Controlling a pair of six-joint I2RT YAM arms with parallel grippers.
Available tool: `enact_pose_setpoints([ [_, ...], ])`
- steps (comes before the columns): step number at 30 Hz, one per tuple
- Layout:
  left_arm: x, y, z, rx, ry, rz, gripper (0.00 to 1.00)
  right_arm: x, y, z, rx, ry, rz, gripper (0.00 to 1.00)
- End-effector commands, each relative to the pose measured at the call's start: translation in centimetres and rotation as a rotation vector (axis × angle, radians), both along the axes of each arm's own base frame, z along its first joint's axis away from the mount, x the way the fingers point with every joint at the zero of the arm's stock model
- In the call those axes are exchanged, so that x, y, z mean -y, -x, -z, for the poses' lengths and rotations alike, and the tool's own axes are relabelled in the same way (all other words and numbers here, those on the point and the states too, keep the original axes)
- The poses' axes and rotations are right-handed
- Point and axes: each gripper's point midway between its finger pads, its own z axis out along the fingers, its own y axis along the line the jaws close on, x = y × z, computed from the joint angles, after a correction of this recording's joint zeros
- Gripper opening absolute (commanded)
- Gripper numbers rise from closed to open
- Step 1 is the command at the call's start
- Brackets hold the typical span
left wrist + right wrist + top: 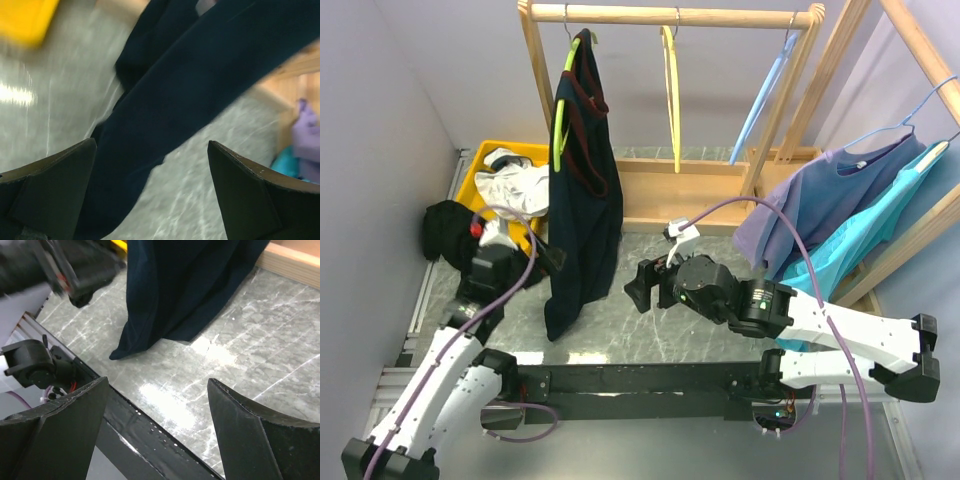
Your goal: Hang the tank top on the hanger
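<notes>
The tank top (585,200), dark navy with dark red trim, hangs from the lime-green hanger (560,120), whose hook sits on the wooden rail at the left. Its hem reaches the table. My left gripper (548,262) is just left of the cloth's lower part and stands open. In the left wrist view the tank top (190,85) runs diagonally past my left gripper (151,144) and nothing is pinched. My right gripper (638,288) is open to the right of the hem. In the right wrist view the tank top (175,290) hangs well beyond my empty right gripper (157,381).
A yellow bin (480,170) holding a white garment (515,180) sits at back left, with a black garment (445,230) beside it. A yellow hanger (672,90) and a light blue hanger (765,95) hang on the rail. Purple (820,200) and teal (865,235) garments hang at right.
</notes>
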Motion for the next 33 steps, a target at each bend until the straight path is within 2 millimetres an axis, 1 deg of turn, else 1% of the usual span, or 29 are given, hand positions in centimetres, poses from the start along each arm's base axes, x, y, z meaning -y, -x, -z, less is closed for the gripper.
enact_pose_setpoints([
  [1, 1.8, -0.4, -0.3, 0.075, 0.147, 0.003, 0.99, 0.2, -0.3, -1.1, 0.02, -0.062, 0.027, 0.88],
  [2, 2.7, -0.2, 0.7, 0.046, 0.138, 0.027, 0.99, 0.1, -0.2, -1.0, 0.018, -0.062, 0.025, 0.88],
  [4, 3.2, -0.1, 2.2, 0.007, 0.118, 0.016, 0.99, 0.1, -0.3, -0.8, 0.018, -0.055, 0.029, 0.88],
  [5, 4.5, 0.4, 3.2, -0.024, 0.102, 0.053, 0.99, 0.0, -0.3, -0.7, 0.015, -0.053, 0.026, 0.88],
  [6, 5.0, 0.6, 3.9, -0.041, 0.096, 0.06, 0.99, 0.0, -0.3, -0.8, 0.017, -0.056, 0.028, 0.88],
  [7, 5.1, 0.6, 4.5, -0.052, 0.089, 0.035, 0.99, 0.0, -0.3, -0.7, 0.016, -0.056, 0.028, 0.88],
  [8, 6.0, 1.0, 5.7, -0.09, 0.069, 0.051, 0.99, 0.0, -0.3, -0.5, 0.015, -0.054, 0.028, 0.88],
  [10, 6.2, 0.8, 6.8, -0.113, 0.052, 0.024, 0.99, 0.0, -0.4, -0.4, 0.016, -0.055, 0.03, 0.88],
  [11, 5.6, 0.4, 7.8, -0.128, 0.01, -0.017, 0.99, 0.0, -0.3, -0.4, 0.014, -0.058, 0.027, 0.88],
  [13, 5.2, -0.5, 8.0, -0.125, -0.027, -0.058, 0.99, -0.1, -0.2, -0.5, 0.012, -0.062, 0.019, 0.88],
  [14, 4.6, -1.0, 9.0, -0.146, -0.076, -0.093, 0.99, -0.1, -0.1, -0.6, 0.012, -0.065, 0.018, 0.88],
  [15, 4.8, -1.9, 8.2, -0.13, -0.085, -0.104, 0.99, 0.0, -0.1, -0.4, 0.011, -0.06, 0.016, 0.88],
  [16, 4.7, -2.5, 8.1, -0.125, -0.115, -0.113, 0.99, 0.1, 0.0, -0.5, 0.012, -0.062, 0.016, 0.88],
  [17, 4.9, -3.1, 8.9, -0.146, -0.147, -0.116, 0.99, 0.1, -0.1, -0.5, 0.014, -0.062, 0.016, 0.88],
  [18, 5.2, -4.1, 8.3, -0.129, -0.157, -0.124, 0.99, 0.2, -0.1, -0.6, 0.016, -0.064, 0.021, 0.88],
  [19, 5.4, -4.6, 8.3, -0.128, -0.167, -0.126, 0.99, 0.3, -0.1, -0.6, 0.015, -0.065, 0.021, 0.88],
  [20, 5.7, -5.1, 9.1, -0.142, -0.187, -0.128, 0.99, 0.4, -0.1, -0.7, 0.017, -0.068, 0.024, 0.88],
  [21, 5.9, -5.8, 8.6, -0.129, -0.189, -0.135, 1.0, 0.5, 0.0, -0.9, 0.019, -0.072, 0.024, 0.88],
  [22, 6.1, -6.1, 8.7, -0.127, -0.191, -0.139, 0.99, 0.7, -0.1, -1.0, 0.02, -0.073, 0.027, 0.88],
  [23, 6.2, -6.5, 9.1, -0.131, -0.2, -0.141, 0.97, 0.8, 0.0, -1.2, 0.023, -0.08, 0.027, 0.88],
  [24, 6.8, -7.2, 8.6, -0.107, -0.188, -0.134, 0.93, 0.8, 0.0, -1.1, 0.022, -0.081, 0.027, 0.88],
  [25, 7.0, -7.5, 8.7, -0.107, -0.19, -0.131, 0.86, 0.9, 0.0, -1.3, 0.025, -0.087, 0.03, 0.88],
  [26, 7.3, -7.8, 9.9, -0.131, -0.213, -0.124, 0.61, 0.9, -0.1, -1.3, 0.027, -0.087, 0.031, 0.88],
  [27, 7.9, -8.6, 9.5, -0.126, -0.212, -0.115, 0.42, 0.9, -0.1, -1.3, 0.026, -0.086, 0.03, 0.88],
  [28, 8.4, -8.8, 9.9, -0.139, -0.218, -0.097, 0.27, 0.9, -0.1, -1.4, 0.027, -0.086, 0.029, 0.88],
  [29, 9.0, -9.5, 10.5, -0.14, -0.22, -0.087, 0.07, 0.7, 0.0, -1.3, 0.027, -0.086, 0.024, 0.88],
  [30, 9.7, -10.4, 9.6, -0.123, -0.212, -0.083, 0.01, 0.7, 0.0, -1.4, 0.027, -0.087, 0.022, 0.88],
  [32, 10.5, -11.3, 8.9, -0.108, -0.211, -0.066, 0.01, 0.7, 0.0, -1.5, 0.03, -0.084, 0.023, 0.87],
  [33, 11.3, -12.3, 7.1, -0.069, -0.196, -0.055, 0.01, 0.8, 0.0, -1.7, 0.032, -0.086, 0.022, 0.87],
])
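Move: The tank top already hangs from the rack on its green hanger; its loose lower part is about 4 cm ahead of the open left hand, 7 cm to its right and 11 cm below. The yellow bin stands some 20 cm ahead and 12 cm left of that hand, and the rack's wooden base 20 cm ahead and 21 cm right. From the right hand, the tank top's lower part is about 11 cm ahead, 10 cm left and well below. The tank top's hanging lower part is what the left hand goes down for: wide open, it sinks about 12 cm while edging right and slightly back, then turns and drives some 10 cm forward into the cloth, still easing right, its left side rolling up about 15 degrees. Near the end of that push the fingers shut and pinch the fabric. ##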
